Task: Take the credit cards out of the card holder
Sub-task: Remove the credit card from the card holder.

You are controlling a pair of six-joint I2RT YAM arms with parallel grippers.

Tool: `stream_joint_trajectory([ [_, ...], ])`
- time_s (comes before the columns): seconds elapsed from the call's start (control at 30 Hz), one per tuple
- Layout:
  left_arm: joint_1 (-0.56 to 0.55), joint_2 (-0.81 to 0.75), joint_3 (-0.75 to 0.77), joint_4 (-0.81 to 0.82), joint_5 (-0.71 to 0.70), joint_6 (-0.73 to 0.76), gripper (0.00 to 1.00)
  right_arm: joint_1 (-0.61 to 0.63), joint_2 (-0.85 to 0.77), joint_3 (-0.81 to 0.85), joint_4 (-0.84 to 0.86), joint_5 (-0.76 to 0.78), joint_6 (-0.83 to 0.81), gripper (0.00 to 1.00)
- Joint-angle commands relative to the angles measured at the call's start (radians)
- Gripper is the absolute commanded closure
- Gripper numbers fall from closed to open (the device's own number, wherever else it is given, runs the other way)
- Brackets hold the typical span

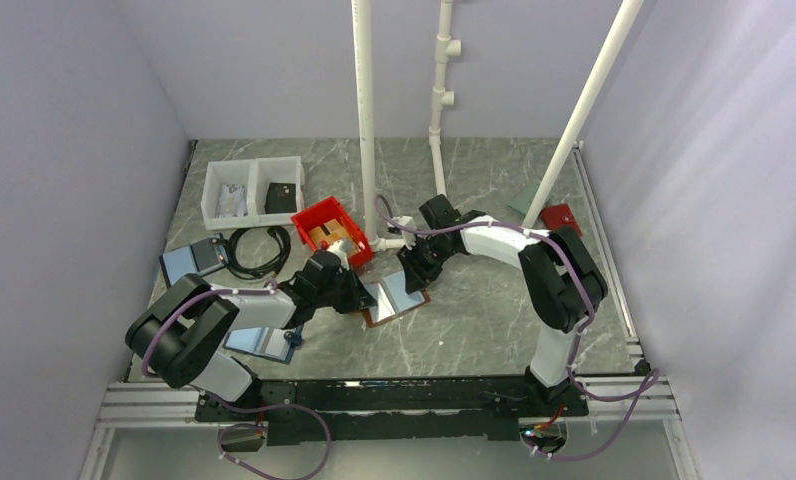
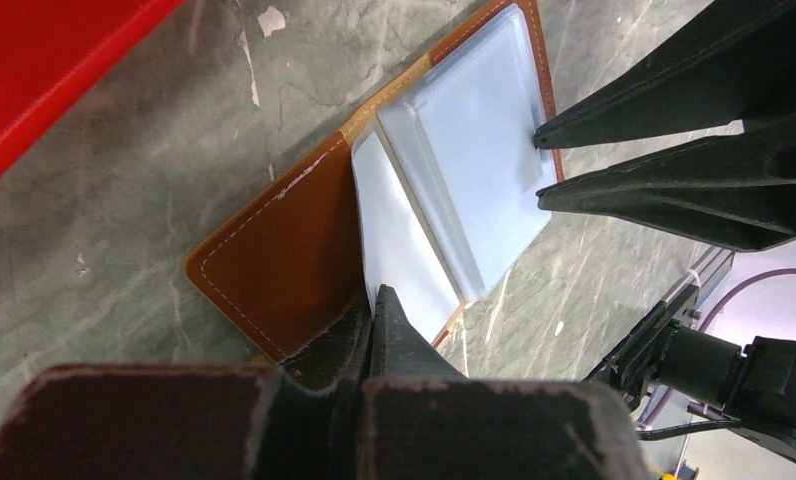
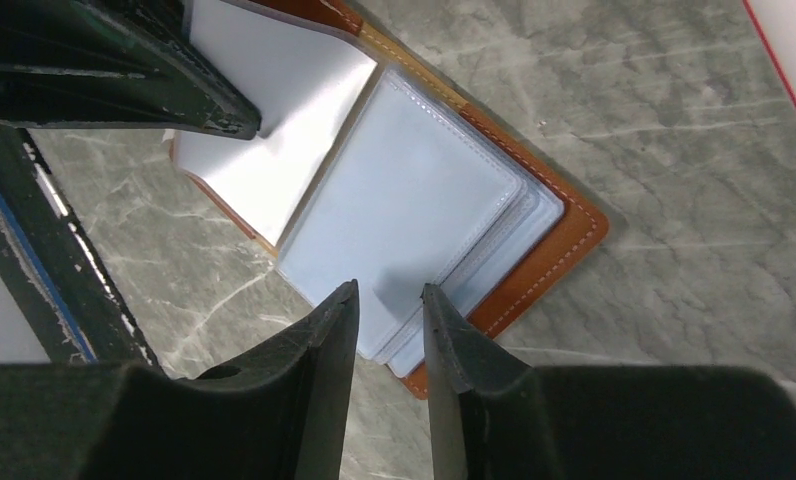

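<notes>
The brown card holder [image 1: 396, 303] lies open on the table's middle, with pale blue plastic sleeves [image 3: 414, 190] stacked on its right half and a white sleeve on its left half. My left gripper [image 1: 359, 290] is shut, and its tip [image 2: 379, 297] rests on the white sleeve beside the brown cover [image 2: 284, 260]. My right gripper [image 3: 389, 292] is open by a narrow gap and sits over the near corner of the pale blue sleeves [image 2: 474, 160], close to the brown edge [image 3: 564, 240]. It holds nothing. No separate card shows.
A red bin [image 1: 329, 225] stands just behind the holder. A white two-part tray [image 1: 252, 190] and a black cable coil [image 1: 259, 250] are at the back left. Two blue-edged folders [image 1: 189, 260] [image 1: 264, 343] lie left. White pipes [image 1: 364, 120] rise behind.
</notes>
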Motion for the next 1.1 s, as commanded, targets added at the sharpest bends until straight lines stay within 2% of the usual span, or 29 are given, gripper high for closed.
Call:
stream_joint_trajectory([
  [0.0,0.001,-0.006,-0.024,0.050,0.032,-0.021,0.98,0.020,0.032,0.005,0.012,-0.078,0.020,0.68],
  [0.17,-0.001,-0.018,-0.041,0.068,0.037,-0.038,0.98,0.034,0.009,-0.004,0.029,-0.248,0.046,0.70],
  [0.33,-0.002,-0.040,-0.063,0.081,0.035,-0.056,0.97,0.052,0.014,-0.015,0.059,-0.296,0.084,0.70],
  [0.43,-0.003,-0.053,-0.079,0.093,0.033,-0.067,0.96,0.063,0.026,-0.028,0.088,-0.280,0.111,0.70],
  [0.6,-0.004,-0.080,-0.091,0.097,0.025,-0.082,0.86,0.110,0.020,-0.022,0.089,-0.256,0.101,0.70],
  [0.67,-0.004,-0.093,-0.089,0.081,0.020,-0.082,0.85,0.118,0.008,-0.001,0.063,-0.228,0.077,0.70],
  [0.9,-0.004,-0.180,-0.071,-0.063,-0.028,-0.071,0.77,0.049,-0.049,0.010,0.034,-0.055,0.032,0.69],
  [1.07,-0.004,-0.300,-0.025,-0.274,-0.109,-0.041,0.73,0.007,-0.056,0.010,0.019,-0.018,0.019,0.69],
])
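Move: The right hand, its fingers about a third open, hovers over the card holder's right sleeve, whose middle lies some 2 cm to its left and about 1 cm lower and back. The left sleeve's middle is about 7 cm left and 3 cm back. From the left hand, shut on the left sleeve's free edge, that sleeve's middle is level, 2 cm to the right and 1 cm below; the red bin is roughly 14 cm ahead and 7 cm left. Back and to the left, about 7 cm, the right hand sweeps from the right sleeve with its wrist tilting some 15 degrees, then reverses and comes most of the way back over that sleeve, fingers still a third open. The left hand eases back, opens its fingers to about a quarter and lets go of the left sleeve's edge, lifting and drifting left some 2 cm each. ##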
